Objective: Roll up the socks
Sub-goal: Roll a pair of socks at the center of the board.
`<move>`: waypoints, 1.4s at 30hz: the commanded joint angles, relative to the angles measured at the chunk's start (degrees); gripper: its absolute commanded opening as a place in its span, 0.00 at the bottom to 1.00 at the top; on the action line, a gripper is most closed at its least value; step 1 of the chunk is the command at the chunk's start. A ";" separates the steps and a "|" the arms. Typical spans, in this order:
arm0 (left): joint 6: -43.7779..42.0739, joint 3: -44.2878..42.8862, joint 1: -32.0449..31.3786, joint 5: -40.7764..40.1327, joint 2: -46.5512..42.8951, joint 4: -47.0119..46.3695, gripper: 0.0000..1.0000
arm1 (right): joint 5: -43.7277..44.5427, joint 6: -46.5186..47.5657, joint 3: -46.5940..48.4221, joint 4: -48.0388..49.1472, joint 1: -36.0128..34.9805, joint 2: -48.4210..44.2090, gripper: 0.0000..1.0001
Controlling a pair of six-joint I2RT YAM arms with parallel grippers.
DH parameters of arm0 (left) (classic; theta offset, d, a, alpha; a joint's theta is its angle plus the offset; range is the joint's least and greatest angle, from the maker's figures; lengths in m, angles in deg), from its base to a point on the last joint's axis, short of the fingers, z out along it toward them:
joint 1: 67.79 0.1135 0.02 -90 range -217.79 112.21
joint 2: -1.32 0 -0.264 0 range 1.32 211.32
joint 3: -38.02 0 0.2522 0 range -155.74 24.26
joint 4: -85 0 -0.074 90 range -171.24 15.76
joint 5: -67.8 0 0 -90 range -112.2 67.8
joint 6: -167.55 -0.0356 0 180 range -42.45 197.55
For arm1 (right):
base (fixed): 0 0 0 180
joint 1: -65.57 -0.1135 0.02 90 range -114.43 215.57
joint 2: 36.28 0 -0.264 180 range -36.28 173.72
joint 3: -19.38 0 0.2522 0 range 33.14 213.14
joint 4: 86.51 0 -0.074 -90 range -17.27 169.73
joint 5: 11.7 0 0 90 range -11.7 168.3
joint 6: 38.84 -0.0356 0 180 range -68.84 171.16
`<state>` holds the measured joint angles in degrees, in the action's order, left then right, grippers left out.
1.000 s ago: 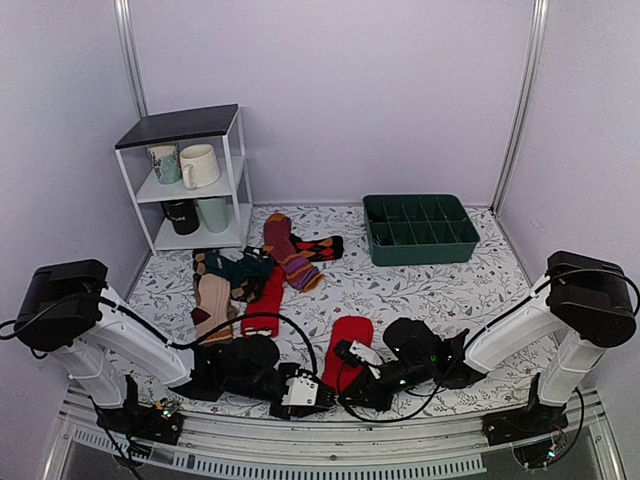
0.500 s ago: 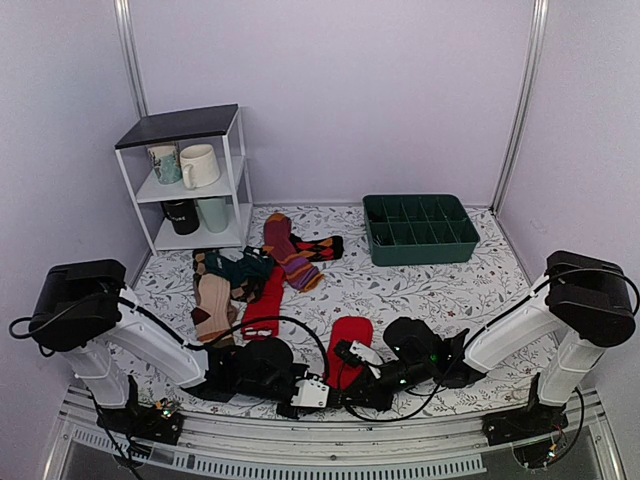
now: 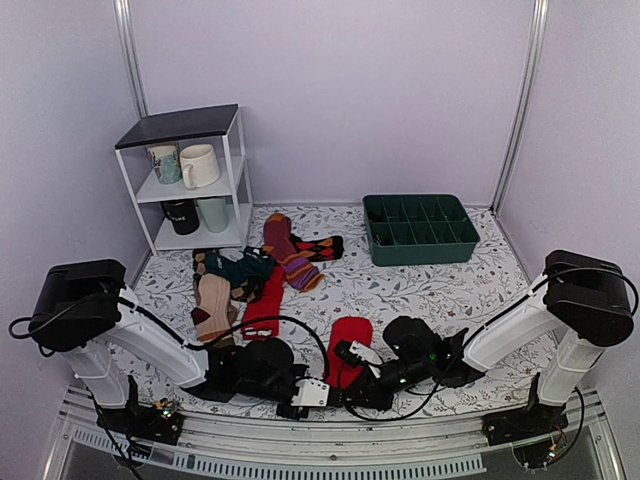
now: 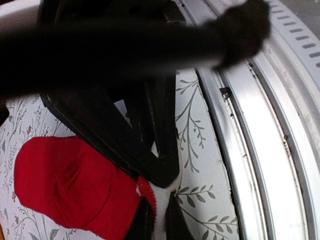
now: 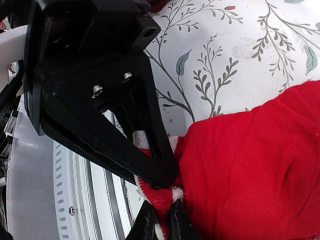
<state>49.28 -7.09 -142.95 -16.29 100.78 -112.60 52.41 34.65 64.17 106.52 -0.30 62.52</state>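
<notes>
One red sock (image 3: 350,340) lies flat near the table's front edge, and both grippers meet at its near cuff end. My left gripper (image 3: 328,392) (image 4: 156,220) is shut on the cuff's thin ribbed edge (image 4: 148,194). Close beside it, my right gripper (image 3: 348,385) (image 5: 160,219) is shut on the same red and cream cuff (image 5: 165,197). The sock's red body (image 4: 70,185) (image 5: 250,165) spreads away from both. Each wrist view is partly blocked by the other arm's black fingers (image 4: 150,140) (image 5: 100,100). A second red sock (image 3: 265,303) lies further back left, by the sock pile.
A pile of other socks (image 3: 235,275), among them a maroon striped sock (image 3: 288,255), lies at the back left. A white shelf (image 3: 190,180) holds mugs. A green compartment tray (image 3: 420,228) stands at the back right. A metal rail (image 4: 260,135) runs along the front edge.
My left arm has shifted slightly at the red sock's near end and its gripper has closed on the cuff. The right gripper has held its grip in place.
</notes>
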 commanded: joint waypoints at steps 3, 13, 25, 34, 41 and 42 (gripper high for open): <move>6.41 -0.06 -0.74 3.41 0.28 1.59 0.00 | 2.15 -0.49 -2.38 -10.82 -0.15 2.76 0.15; 21.12 -0.40 2.55 11.66 0.66 8.51 0.00 | 20.96 7.10 -11.94 4.27 -0.23 -16.97 0.48; 26.43 -6.60 9.09 25.96 10.88 19.07 0.00 | 31.85 25.49 -15.28 8.30 -12.45 -18.81 0.51; 26.73 -6.18 9.65 26.52 11.08 18.64 0.00 | 32.70 29.04 -9.97 5.16 -15.76 -10.95 0.51; 26.44 -6.30 9.76 26.87 11.32 18.68 0.00 | 34.00 28.06 -9.41 4.13 -15.75 -8.48 0.49; 26.43 -6.35 9.73 26.91 11.38 18.74 0.00 | 34.20 27.90 -9.14 4.03 -15.75 -8.02 0.49</move>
<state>75.31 -15.68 -133.37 12.06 108.63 -105.51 84.89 62.78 53.59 112.22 -15.79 52.03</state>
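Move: The rolled cuff of the red sock is between the two hands, at finger height: about 2 cm to the right of the left hand and about 2 cm to the left of the right one, level with both. The sock's flat part lies with its middle some 10 cm ahead of the left hand and 3 cm to its right. A second red sock lies roughly 25 cm ahead and 17 cm to the left of the left hand. The left fingers keep their pinch on the rolled cuff and turn it some 40 degrees, upper side going forward towards the toe, while shifting about 1 cm right and back. The right fingers open and let go of the cuff's other end, swing out about 5 cm to the right, up and a little forward, twist back some 40 degrees the opposite way, then come back, left and down to the roll's right end, staying half open around it. ##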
